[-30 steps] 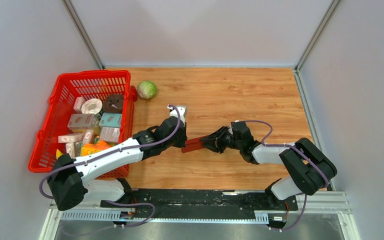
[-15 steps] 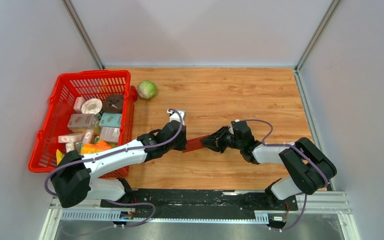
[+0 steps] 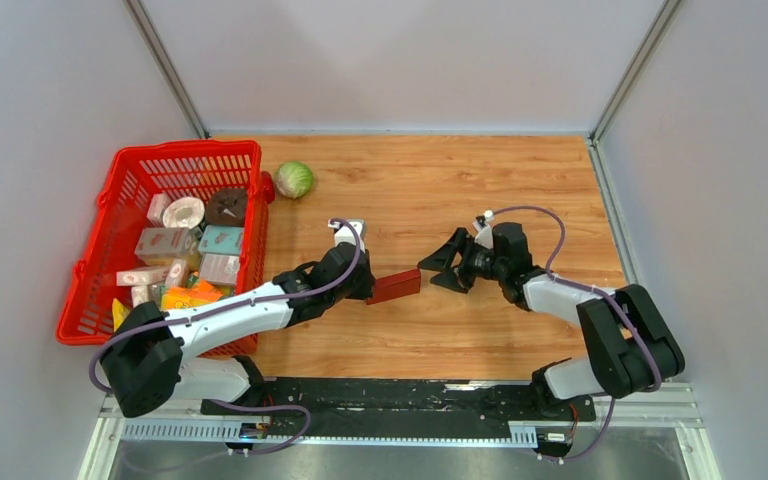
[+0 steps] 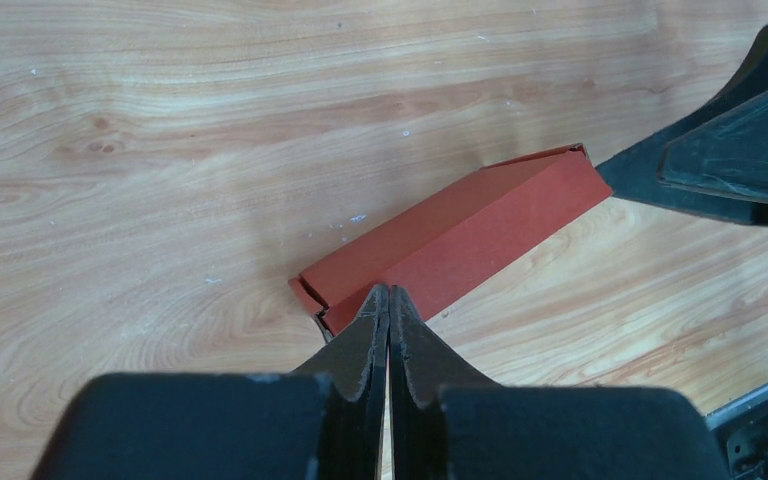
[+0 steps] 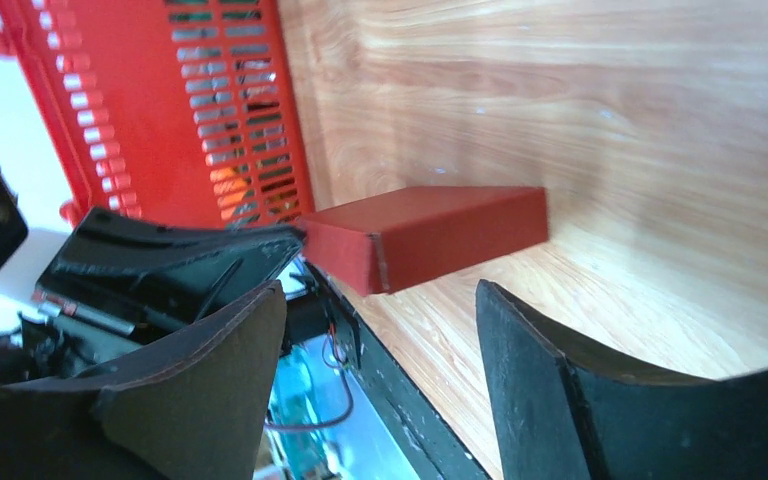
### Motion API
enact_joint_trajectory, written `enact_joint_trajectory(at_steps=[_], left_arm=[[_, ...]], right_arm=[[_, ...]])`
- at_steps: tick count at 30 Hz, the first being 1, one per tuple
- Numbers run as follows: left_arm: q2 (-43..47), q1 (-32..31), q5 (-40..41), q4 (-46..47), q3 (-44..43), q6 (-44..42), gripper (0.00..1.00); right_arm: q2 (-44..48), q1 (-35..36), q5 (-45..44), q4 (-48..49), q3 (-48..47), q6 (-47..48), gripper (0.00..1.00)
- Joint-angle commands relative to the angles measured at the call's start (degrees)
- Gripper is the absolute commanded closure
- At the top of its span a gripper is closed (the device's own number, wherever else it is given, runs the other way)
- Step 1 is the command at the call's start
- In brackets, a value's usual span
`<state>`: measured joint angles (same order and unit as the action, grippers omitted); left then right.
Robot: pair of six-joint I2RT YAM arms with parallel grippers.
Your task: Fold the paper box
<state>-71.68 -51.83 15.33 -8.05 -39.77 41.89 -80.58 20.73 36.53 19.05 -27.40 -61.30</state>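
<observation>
The paper box [image 3: 395, 285] is a small dark red closed cardboard box, lying lengthwise between the two grippers at mid-table. In the left wrist view the paper box [image 4: 460, 235] runs away from the fingertips, and my left gripper [image 4: 389, 292] is shut, pinching the box's near end. From above, the left gripper [image 3: 368, 287] sits at the box's left end. My right gripper [image 3: 440, 266] stands open just right of the box, not touching it. In the right wrist view the box [image 5: 440, 235] lies ahead of the open right gripper [image 5: 380, 300], nothing between the fingers.
A red mesh basket [image 3: 110, 230] full of grocery cartons stands at the left, its wall close behind the box in the right wrist view [image 5: 250, 110]. A green cabbage [image 3: 294, 179] lies by the basket's far corner. Grey walls enclose the wooden table [image 3: 520, 190].
My right gripper has let go of the box's right end, opened wide and drawn back to the right. The left gripper stays shut on the box's other end.
</observation>
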Motion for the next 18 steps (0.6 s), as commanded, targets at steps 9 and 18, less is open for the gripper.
enact_joint_trajectory(at_steps=[9,18], left_arm=[[-2.15,0.15,-1.71,-4.6,2.59,0.3,0.96],[-2.41,0.15,-1.89,-4.07,3.29,0.3,0.96]], right_arm=[[-7.66,-0.08,11.37,0.55,-7.41,14.19,0.43],[-13.11,-0.08,11.46,6.44,-5.65,12.7,0.63]])
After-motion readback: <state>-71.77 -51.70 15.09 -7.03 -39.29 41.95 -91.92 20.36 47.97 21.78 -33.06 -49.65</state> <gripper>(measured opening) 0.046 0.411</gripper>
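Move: From the right gripper, the paper box's middle lies about 7 cm to its left, 2 cm nearer the base and some 3 cm below; the box's right end is just off the open fingertips. The left gripper's shut tips are at the box's far end, about 12 cm left and 2 cm back. The cabbage sits about 27 cm left and 19 cm farther out. From the left gripper, the box's middle is roughly 5 cm right, 1 cm ahead and 3 cm below. Hold the left gripper still with its shut fingertips kept at the left end of the paper box. Lift the right gripper about 1 cm, easing it left, then sink it some 2.5 cm towards the box's right end while turning it about 15 degrees counter-clockwise. Close its fingers from wide open to under half as the tips come up to the end face. ##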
